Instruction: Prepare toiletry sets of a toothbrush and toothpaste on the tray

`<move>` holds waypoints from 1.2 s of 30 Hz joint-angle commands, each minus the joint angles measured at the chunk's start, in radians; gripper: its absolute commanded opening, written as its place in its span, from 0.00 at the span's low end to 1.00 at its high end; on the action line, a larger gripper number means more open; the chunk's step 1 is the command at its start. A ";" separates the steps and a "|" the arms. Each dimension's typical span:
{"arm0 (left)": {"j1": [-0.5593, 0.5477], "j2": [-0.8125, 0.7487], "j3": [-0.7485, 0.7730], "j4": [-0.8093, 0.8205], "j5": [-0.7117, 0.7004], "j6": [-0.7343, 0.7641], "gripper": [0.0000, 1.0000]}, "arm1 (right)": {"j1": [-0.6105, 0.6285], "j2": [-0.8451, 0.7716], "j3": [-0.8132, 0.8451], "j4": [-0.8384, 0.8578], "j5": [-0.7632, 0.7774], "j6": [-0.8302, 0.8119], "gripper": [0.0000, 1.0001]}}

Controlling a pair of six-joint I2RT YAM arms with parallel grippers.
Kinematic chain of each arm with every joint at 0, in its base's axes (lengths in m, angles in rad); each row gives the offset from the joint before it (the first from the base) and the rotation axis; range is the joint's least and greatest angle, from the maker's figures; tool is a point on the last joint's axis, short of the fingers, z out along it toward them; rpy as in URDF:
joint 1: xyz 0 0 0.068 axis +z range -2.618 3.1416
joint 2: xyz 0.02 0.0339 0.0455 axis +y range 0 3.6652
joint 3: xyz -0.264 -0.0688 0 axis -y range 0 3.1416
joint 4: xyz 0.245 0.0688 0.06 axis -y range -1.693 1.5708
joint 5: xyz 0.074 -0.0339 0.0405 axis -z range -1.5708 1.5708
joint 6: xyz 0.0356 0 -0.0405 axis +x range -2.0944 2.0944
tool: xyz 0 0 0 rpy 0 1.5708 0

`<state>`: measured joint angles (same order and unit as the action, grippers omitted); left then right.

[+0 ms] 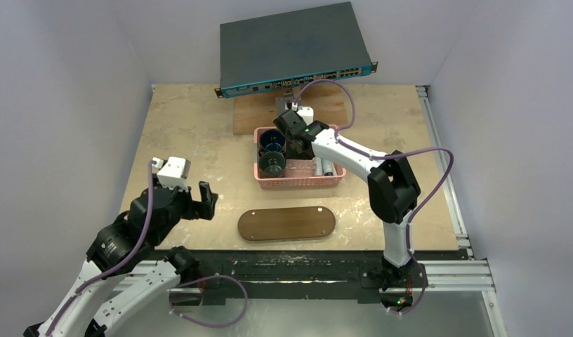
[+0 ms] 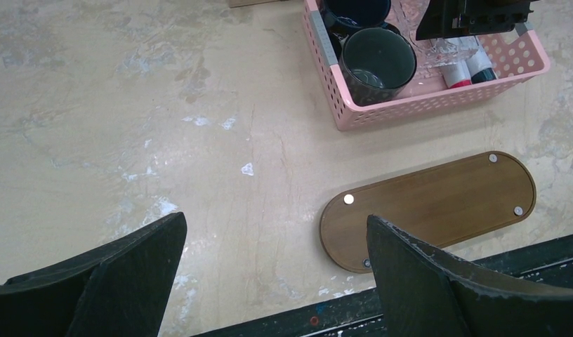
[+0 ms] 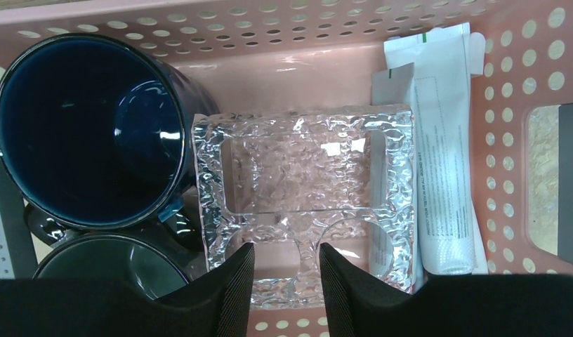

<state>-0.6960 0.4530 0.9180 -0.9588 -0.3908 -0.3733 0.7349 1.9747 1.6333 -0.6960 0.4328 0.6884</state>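
Observation:
The dark-brown oblong tray (image 1: pixel 286 223) (image 2: pixel 438 203) lies bare near the table's front edge. White toiletry packets and a tube (image 3: pixel 445 175) (image 2: pixel 466 70) lie along the right wall of the pink basket (image 3: pixel 269 63) (image 1: pixel 298 181). I cannot tell toothbrush from toothpaste. My right gripper (image 3: pixel 286 281) (image 1: pixel 295 144) reaches down into the basket. Its jaws stand partly apart, straddling a bar of a clear rippled plastic holder (image 3: pixel 305 182), with gaps showing beside the fingers. My left gripper (image 2: pixel 277 274) (image 1: pixel 199 200) hangs wide open and holds nothing, over bare table left of the tray.
Two dark mugs (image 3: pixel 87 126) (image 3: pixel 108 270) fill the basket's left half, close to my right gripper's left finger. A grey network switch (image 1: pixel 294 45) sits on a wooden block behind the basket. A metal rail runs along the table's right edge (image 1: pixel 445 161).

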 commanded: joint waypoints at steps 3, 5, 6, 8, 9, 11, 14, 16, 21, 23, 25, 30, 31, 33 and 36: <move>-0.002 0.013 -0.005 0.032 0.009 0.020 1.00 | 0.006 0.000 0.039 -0.020 0.040 0.026 0.39; -0.001 0.015 -0.005 0.031 0.007 0.020 1.00 | 0.006 0.003 0.038 -0.019 0.044 0.028 0.37; -0.002 0.016 -0.005 0.032 0.007 0.020 1.00 | 0.006 0.005 0.040 -0.021 0.044 0.028 0.36; 0.000 0.018 -0.005 0.030 0.008 0.020 1.00 | 0.006 0.008 0.040 -0.023 0.049 0.028 0.35; 0.000 0.019 -0.005 0.031 0.008 0.020 1.00 | 0.005 0.010 0.040 -0.024 0.049 0.027 0.35; 0.001 0.019 -0.005 0.030 0.007 0.020 1.00 | 0.006 0.016 0.043 -0.030 0.056 0.026 0.35; 0.000 0.019 -0.005 0.030 0.007 0.020 1.00 | 0.006 0.025 0.043 -0.036 0.065 0.026 0.34; 0.002 0.019 -0.005 0.030 0.007 0.020 1.00 | 0.005 0.029 0.042 -0.037 0.066 0.029 0.34; 0.003 0.024 -0.005 0.029 0.007 0.021 1.00 | 0.006 0.030 0.042 -0.033 0.063 0.030 0.23; 0.003 0.024 -0.005 0.031 0.009 0.021 1.00 | 0.005 0.031 0.044 -0.035 0.063 0.028 0.18; 0.003 0.024 -0.005 0.030 0.009 0.020 1.00 | 0.005 0.030 0.045 -0.036 0.063 0.028 0.11; 0.005 0.026 -0.005 0.031 0.009 0.022 1.00 | 0.005 0.019 0.052 -0.046 0.083 0.024 0.00; 0.006 0.027 -0.005 0.030 0.009 0.022 1.00 | 0.005 0.015 0.057 -0.052 0.089 0.024 0.00; 0.007 0.029 -0.006 0.030 0.009 0.022 1.00 | 0.006 -0.001 0.062 -0.054 0.098 0.021 0.00; 0.008 0.030 -0.005 0.030 0.009 0.022 1.00 | 0.006 -0.036 0.065 -0.057 0.113 0.014 0.00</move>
<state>-0.6941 0.4725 0.9180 -0.9588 -0.3885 -0.3733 0.7349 2.0129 1.6524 -0.7418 0.4847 0.6994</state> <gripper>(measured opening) 0.998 0.198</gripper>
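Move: The clear holder lies in the basket just under the right hand, its middle about 2 cm ahead and 4 cm below, with the rib between its two round holes between the fingers. From that hand, the blue mug stands some 8 cm left and 6 cm ahead, the green mug 8 cm left and 1 cm back, and the toothpaste tubes about 8 cm right and 2 cm ahead, lower down. From the left hand, the holder is about 23 cm ahead, 24 cm right and 18 cm below. The clear holder's thin rib between its two round holes gets pinched by the right fingers, which straddle it half open and close to a narrow gap. As they close, the hand sinks about 1.5 cm towards the holder and eases some 1 cm to the right, away from the mugs, with a slight roll of the wrist; it then keeps its grip with barely a start upward. ##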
